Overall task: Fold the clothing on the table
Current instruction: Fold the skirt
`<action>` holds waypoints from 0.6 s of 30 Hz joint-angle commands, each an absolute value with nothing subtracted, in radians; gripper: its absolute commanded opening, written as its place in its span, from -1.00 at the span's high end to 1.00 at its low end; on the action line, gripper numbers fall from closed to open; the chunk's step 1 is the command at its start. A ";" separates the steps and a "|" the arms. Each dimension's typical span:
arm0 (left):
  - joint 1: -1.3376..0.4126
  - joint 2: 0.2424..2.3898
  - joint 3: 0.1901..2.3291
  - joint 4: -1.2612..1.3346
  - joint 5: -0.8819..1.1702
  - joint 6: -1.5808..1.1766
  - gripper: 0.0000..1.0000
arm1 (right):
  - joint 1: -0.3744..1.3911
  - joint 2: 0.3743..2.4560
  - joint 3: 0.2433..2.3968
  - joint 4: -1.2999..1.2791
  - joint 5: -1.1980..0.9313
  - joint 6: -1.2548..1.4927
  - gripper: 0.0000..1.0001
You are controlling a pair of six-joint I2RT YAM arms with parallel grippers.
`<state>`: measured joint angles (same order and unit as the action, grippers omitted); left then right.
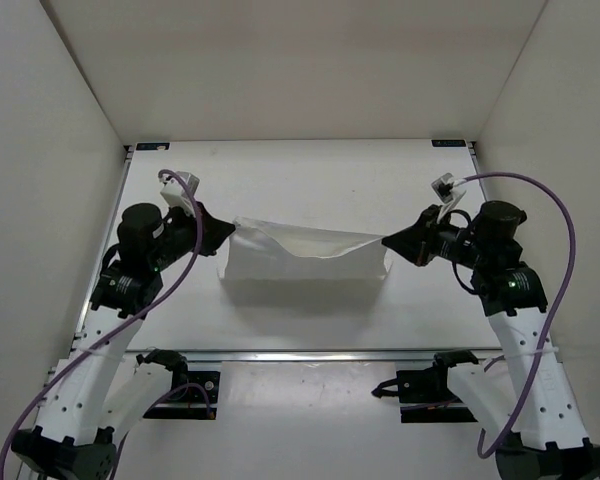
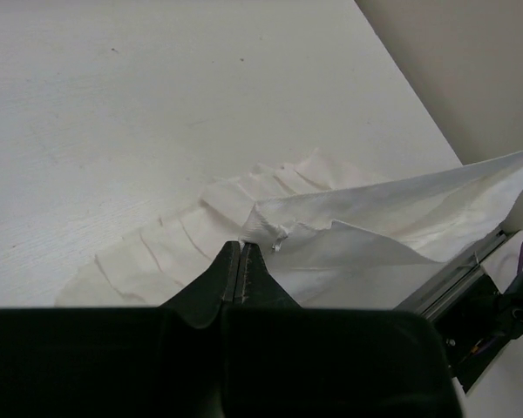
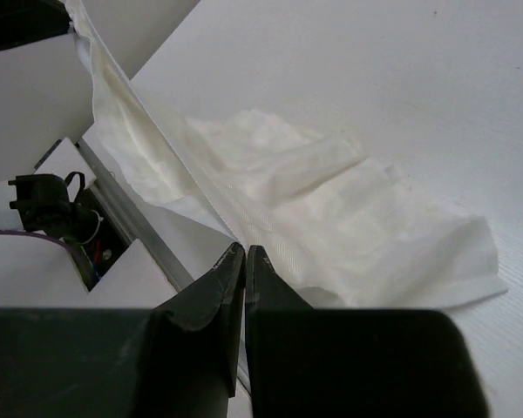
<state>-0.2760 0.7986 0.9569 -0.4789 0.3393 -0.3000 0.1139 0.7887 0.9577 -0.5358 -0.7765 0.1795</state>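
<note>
The clothing [image 1: 305,258] is a thin white garment stretched between both arms above the middle of the table [image 1: 310,180], its lower part hanging down to the surface. My left gripper [image 1: 234,229] is shut on the garment's left top corner; in the left wrist view the gripper [image 2: 242,245] pinches a bunched corner of the clothing [image 2: 349,222]. My right gripper [image 1: 385,240] is shut on the right top corner. From the right wrist, the gripper [image 3: 246,248] holds a taut edge of the clothing [image 3: 314,200], with loose folds resting on the table beyond.
White walls enclose the table on the left, right and back. A metal rail [image 1: 310,354] runs along the near edge, with black brackets [image 1: 425,383] below it. Purple cables [image 1: 540,190] loop off both arms.
</note>
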 commanded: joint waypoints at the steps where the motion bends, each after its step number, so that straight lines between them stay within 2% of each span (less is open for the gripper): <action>1: -0.235 0.871 0.925 -0.483 0.284 -0.284 1.00 | 0.061 0.886 0.991 -0.526 -0.775 0.189 1.00; 6: -0.230 1.030 0.881 -0.381 0.253 -0.313 1.00 | 0.115 1.156 0.999 -0.399 -0.686 0.222 1.00; 9: -0.225 1.115 0.862 -0.356 0.229 -0.313 1.00 | 0.104 1.291 0.985 -0.345 -0.701 0.239 1.00; 14: -0.209 1.230 0.818 -0.318 0.186 -0.331 1.00 | 0.133 1.449 0.960 -0.238 -0.687 0.261 1.00; 18: -0.193 1.301 0.802 -0.298 0.146 -0.333 1.00 | 0.163 1.604 1.031 -0.245 -0.638 0.252 1.00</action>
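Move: Each gripper already pinches one end of the skirt's waistband, with the band stretched between them. The bare table patch to lower it onto lies midway: about 7 cm ahead of the left hand, 15 cm to its right and 27 cm down; from the right hand, roughly 10 cm ahead, 15 cm left and 27 cm down. The skirt's pleated hem lies beyond that patch, some 11 cm ahead of the left hand and 14 cm ahead of the right, about 15 cm inward from each and 26 cm below. Keep both grippers shut on the waistband ends and bring them down together towards the table, about 18 cm, quick in the middle and easing off late. Reach forward as you sink, some 6 cm with the left and nearly 11 cm with the right, and tip both sets of fingers down by around 30 degrees. ##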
